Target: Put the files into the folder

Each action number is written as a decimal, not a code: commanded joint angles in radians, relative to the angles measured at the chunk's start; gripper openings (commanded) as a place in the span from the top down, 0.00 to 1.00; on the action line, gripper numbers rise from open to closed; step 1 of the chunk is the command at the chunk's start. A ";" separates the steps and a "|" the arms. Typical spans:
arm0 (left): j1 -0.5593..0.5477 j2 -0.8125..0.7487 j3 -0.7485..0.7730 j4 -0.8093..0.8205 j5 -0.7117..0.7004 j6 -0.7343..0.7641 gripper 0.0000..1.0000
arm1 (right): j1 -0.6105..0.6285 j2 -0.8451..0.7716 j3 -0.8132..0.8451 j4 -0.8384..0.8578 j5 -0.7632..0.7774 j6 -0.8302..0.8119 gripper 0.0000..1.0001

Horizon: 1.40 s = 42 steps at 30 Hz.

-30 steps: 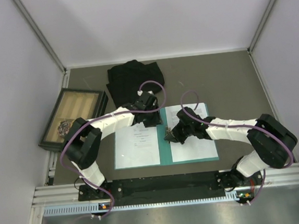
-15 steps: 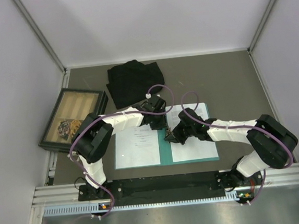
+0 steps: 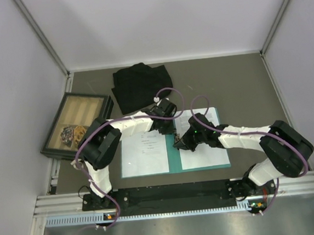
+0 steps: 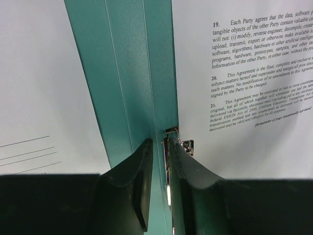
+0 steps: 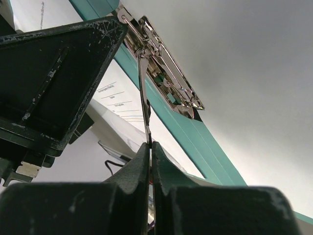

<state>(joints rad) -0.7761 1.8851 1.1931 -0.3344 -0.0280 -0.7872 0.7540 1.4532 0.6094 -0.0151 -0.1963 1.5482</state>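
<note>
The teal folder [image 3: 173, 155] lies open and flat between the arms. One white file [image 3: 144, 154] rests on its left half and another file [image 3: 204, 149] on its right half. My left gripper [image 3: 168, 128] is low over the top of the spine. In the left wrist view this gripper [image 4: 160, 143] is open by a slim gap, with the metal clip [image 4: 187, 145] running between the fingers against the right one. My right gripper [image 3: 177, 143] is at mid-spine. The right wrist view shows it [image 5: 150, 144] shut on the clip's raised thin lever [image 5: 145, 93].
A black cloth [image 3: 140, 86] lies behind the folder. A dark-framed wooden tray [image 3: 76, 111] with small items in it sits at the far left. Grey walls close in the table on three sides.
My left gripper has shifted right onto the folder's spine, and its jaws have narrowed around the clip. The right gripper has kept its hold and place.
</note>
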 commanded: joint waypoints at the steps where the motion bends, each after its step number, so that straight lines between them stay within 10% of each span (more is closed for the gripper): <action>1: -0.023 0.054 0.033 -0.046 -0.088 0.005 0.75 | -0.008 0.007 -0.010 -0.036 0.018 -0.031 1.00; 11: -0.054 0.157 0.117 -0.163 -0.168 0.011 1.00 | -0.008 -0.008 0.029 -0.158 0.098 -0.118 1.00; 42: -0.058 0.137 0.076 -0.135 -0.155 0.143 1.00 | -0.047 0.053 -0.083 -0.166 0.135 -0.178 1.00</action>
<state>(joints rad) -0.8444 1.9705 1.3266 -0.3946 -0.1387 -0.7025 0.7212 1.4532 0.5632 -0.0387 -0.1352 1.4216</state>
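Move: The metal clip on the folder's spine has its far end right at the left fingertips; its middle lies about 4 cm back from the left hand, 1 cm to the right and 1 cm below. The right hand's shut fingertips are on the clip's raised lever, with the clip's middle some 3 cm ahead of that hand and 4 cm below. The right-hand sheets centre about 12 cm right of the right hand; the left-hand sheet centres roughly 14 cm left and 6 cm back of the left hand. Rightward and down, about 3 cm each way, the right hand swings the clip's raised lever down with its shut fingertips still at the lever's tip, tilting slightly. The left hand shifts about 2 cm right, tilting as well, and closes its part-open fingers fully beside the clip's far end, then stays there against it. ##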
